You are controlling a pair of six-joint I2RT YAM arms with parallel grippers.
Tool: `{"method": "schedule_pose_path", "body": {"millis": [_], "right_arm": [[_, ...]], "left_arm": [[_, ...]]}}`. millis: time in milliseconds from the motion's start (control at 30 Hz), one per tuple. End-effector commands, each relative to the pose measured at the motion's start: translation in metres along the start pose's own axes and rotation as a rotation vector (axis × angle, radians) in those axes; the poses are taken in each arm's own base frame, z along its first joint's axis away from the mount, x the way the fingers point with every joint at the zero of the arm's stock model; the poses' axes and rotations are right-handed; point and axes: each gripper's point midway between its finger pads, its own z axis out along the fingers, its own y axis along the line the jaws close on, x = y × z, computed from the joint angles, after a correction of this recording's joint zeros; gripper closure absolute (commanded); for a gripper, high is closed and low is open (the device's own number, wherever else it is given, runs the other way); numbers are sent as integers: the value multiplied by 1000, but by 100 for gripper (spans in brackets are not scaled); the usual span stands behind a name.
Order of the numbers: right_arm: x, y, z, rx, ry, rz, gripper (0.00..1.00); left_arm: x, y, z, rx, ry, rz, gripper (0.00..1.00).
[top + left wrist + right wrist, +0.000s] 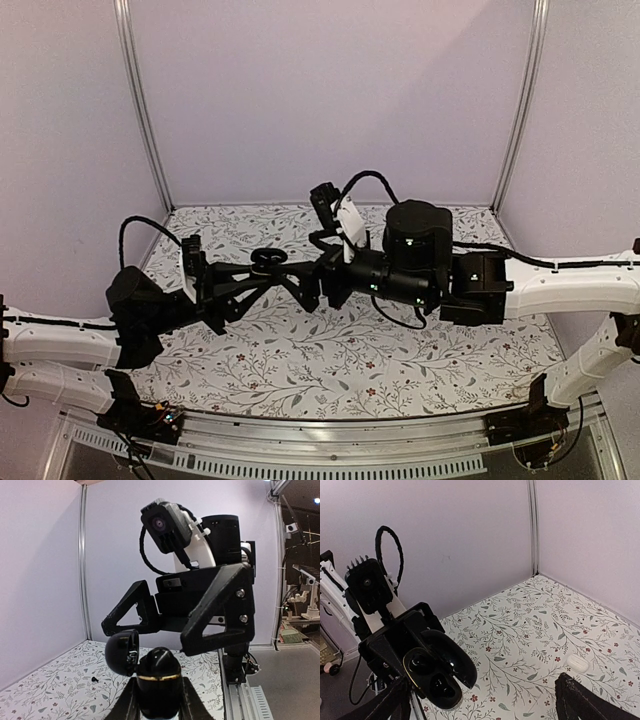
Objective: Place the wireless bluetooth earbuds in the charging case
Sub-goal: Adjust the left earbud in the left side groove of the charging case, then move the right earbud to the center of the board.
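My left gripper (pixel 159 700) is shut on the black charging case (pixel 159 682), held upright above the table with its lid (pixel 121 652) swung open to the left. A dark rounded shape (pixel 159 657) rises above the case's gold rim. In the right wrist view both wells of the case (pixel 431 680) look dark and glossy; I cannot tell whether earbuds sit in them. A tiny dark piece (pixel 94 679), possibly an earbud, lies on the table. My right gripper (pixel 485 707) stands open just above and beside the case, holding nothing. In the top view both grippers (pixel 268 262) (pixel 296 282) meet mid-table.
A small white pebble-shaped case (pixel 578 662) lies on the floral table cover (pixel 330 360). Lilac walls close the back and sides. A metal rail (pixel 240 695) runs along the table's edge near the right arm's base.
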Motion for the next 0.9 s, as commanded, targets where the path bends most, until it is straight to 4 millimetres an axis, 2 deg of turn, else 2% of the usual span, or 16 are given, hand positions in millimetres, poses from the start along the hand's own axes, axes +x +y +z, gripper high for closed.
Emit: {"method": "schedule_pose_path", "body": {"millis": [0, 100, 167, 200, 333, 433, 500, 667, 833, 867], "right_arm": [[-30, 7, -26, -55, -101, -28, 1], [-36, -4, -38, -46, -117, -51, 1], [-35, -24, -43, -31, -107, -41, 1], [-35, -38, -48, -25, -97, -21, 2], [-14, -123, -55, 102, 15, 98, 5], [15, -186, -68, 240, 117, 161, 6], [30, -222, -78, 321, 160, 190, 7], [87, -305, -92, 486, 325, 286, 13], [124, -357, -92, 585, 429, 305, 23], [138, -365, -90, 603, 486, 304, 24]], "left_arm": [[-6, 0, -5, -4, -24, 43, 100], [-4, 2, -7, -16, -11, 26, 100], [-4, 4, -8, -28, -7, 13, 100], [-4, 5, -9, -36, -4, 8, 100], [-4, 12, -11, -83, 14, -22, 100], [-4, 14, -13, -95, 20, -35, 100], [-3, 15, -14, -100, 21, -43, 100], [1, 20, -12, -112, 41, -66, 100], [1, 21, -12, -113, 46, -67, 100], [1, 20, -12, -111, 46, -67, 100]]}}
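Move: The last loose black earbud lies on the table about 30 cm ahead of the right hand, 25 cm to its right and 31 cm below. The black charging case, held in the left fingers, is close by, some 6 cm left of the right hand and 2 cm back, nearly level. A white case lies on the table, about 30 cm ahead and 9 cm left of the right hand. From the left hand that earbud is roughly 32 cm ahead, 33 cm right and 29 cm down. Towards the loose earbud on the table goes the empty right hand, leaving the charging case: first rightwards and up some 3 cm, then in a fast sweep right and forward and well down. It turns clockwise, tips its fingers down by about 25 degrees and narrows them a little, still wide. The left hand keeps its grip on the case, drifting under 2 cm. ##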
